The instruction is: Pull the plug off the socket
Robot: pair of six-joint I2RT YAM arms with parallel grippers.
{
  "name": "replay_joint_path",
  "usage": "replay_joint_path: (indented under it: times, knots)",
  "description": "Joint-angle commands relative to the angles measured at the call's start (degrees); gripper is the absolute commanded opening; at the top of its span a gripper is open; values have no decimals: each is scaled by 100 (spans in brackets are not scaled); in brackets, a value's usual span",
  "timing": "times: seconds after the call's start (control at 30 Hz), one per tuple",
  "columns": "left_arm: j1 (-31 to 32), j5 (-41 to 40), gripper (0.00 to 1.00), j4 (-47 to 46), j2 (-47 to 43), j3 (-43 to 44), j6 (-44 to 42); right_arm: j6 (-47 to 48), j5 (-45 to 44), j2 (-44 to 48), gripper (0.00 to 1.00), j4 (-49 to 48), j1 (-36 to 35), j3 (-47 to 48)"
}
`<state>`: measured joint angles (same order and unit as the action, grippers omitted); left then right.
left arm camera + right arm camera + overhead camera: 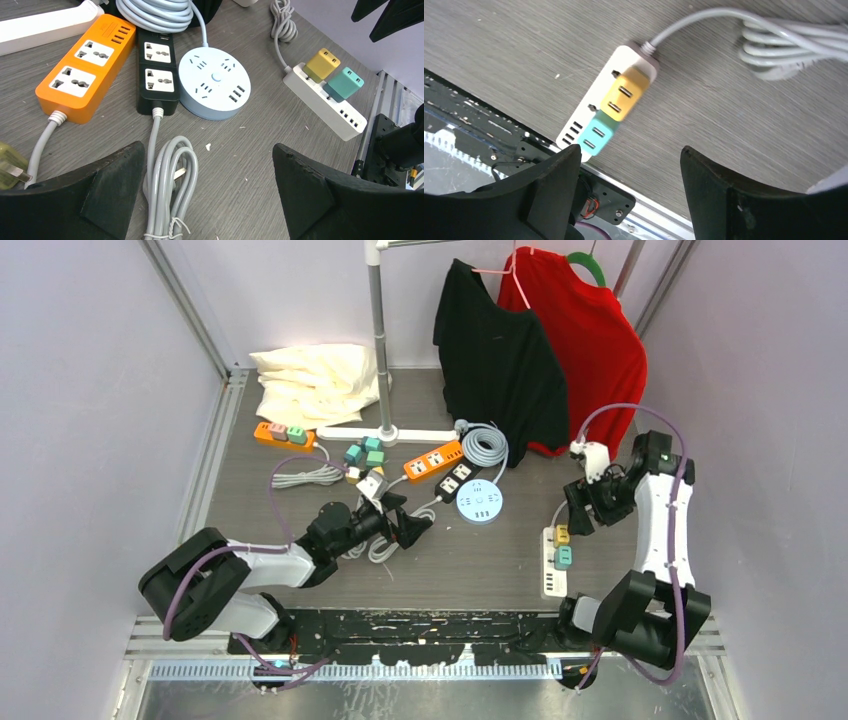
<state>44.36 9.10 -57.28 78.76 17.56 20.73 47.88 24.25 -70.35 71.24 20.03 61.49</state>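
Observation:
A white power strip [552, 580] lies at the right, near the table's front edge. A yellow plug [562, 534] and a teal plug [563, 557] sit in its sockets, side by side. The right wrist view shows the strip [626, 55] with the yellow plug [624, 93] and teal plug [596, 136] seated in it. My right gripper [630, 150] hovers above the strip, open and holding nothing. My left gripper [208, 146] is open over the table's middle, above a bundled grey cable [170, 185]. From the left wrist view the strip [320, 104] is far off to the right.
An orange strip [85, 70], a black strip [158, 70] and a round pale-blue socket hub [215, 82] lie ahead of the left gripper. Loose plugs, coiled cables, a clothes rack base [385, 432], hanging shirts and a cream pillow [315, 380] fill the back.

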Motion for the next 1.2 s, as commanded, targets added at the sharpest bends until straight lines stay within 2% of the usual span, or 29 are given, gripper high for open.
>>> replay_joint_path:
  times: [0.0,0.07,0.17,0.3,0.47,0.8,1.17]
  knots:
    - [-1,48,97,-514,-178,-55,-87,331,-102,68,72,-80,556,-95]
    - [-1,55,97,-525,-183,-56,-84,309,-160,-104,50,-227,835,-216]
    - [-6,56,97,-537,-181,-62,-82,171,-267,-467,29,-605,1099,-480]
    - [1,72,97,-543,-182,-54,-94,74,-245,-758,17,-1150,1108,-1023]
    - [-3,92,97,-554,-167,-47,-93,164,645,-1094,3,-1306,1030,-1401]
    - [0,92,97,-539,-134,-34,-96,356,796,-1166,1,-1052,155,-1265]
    - [-5,92,97,-534,-130,-25,-95,309,447,-1492,3,-1112,-908,-1086]
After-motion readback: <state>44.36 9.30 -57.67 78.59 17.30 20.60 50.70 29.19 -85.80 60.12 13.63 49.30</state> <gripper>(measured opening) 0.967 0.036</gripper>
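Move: The yellow plug in the white socket is what my right hand goes for: about 2 cm back, 3 cm to the left and some 9 cm below. The teal plug lies about 7 cm back and 3 cm left at the same depth, and the socket's middle about 7 cm back, 4 cm left and 11 cm down. From my left hand the yellow plug is some 29 cm to the right, 3 cm back and 9 cm lower. I swing my right hand about 4 cm right, shutting the fingers completely as I sink about 9.5 cm on the right-hand side of the plugs. Then I reverse and sweep some 8 cm left, low and level, the wrist turning about 20 degrees counter-clockwise, and push the closed fingertips against the yellow plug's right side to shove plug and socket left. ##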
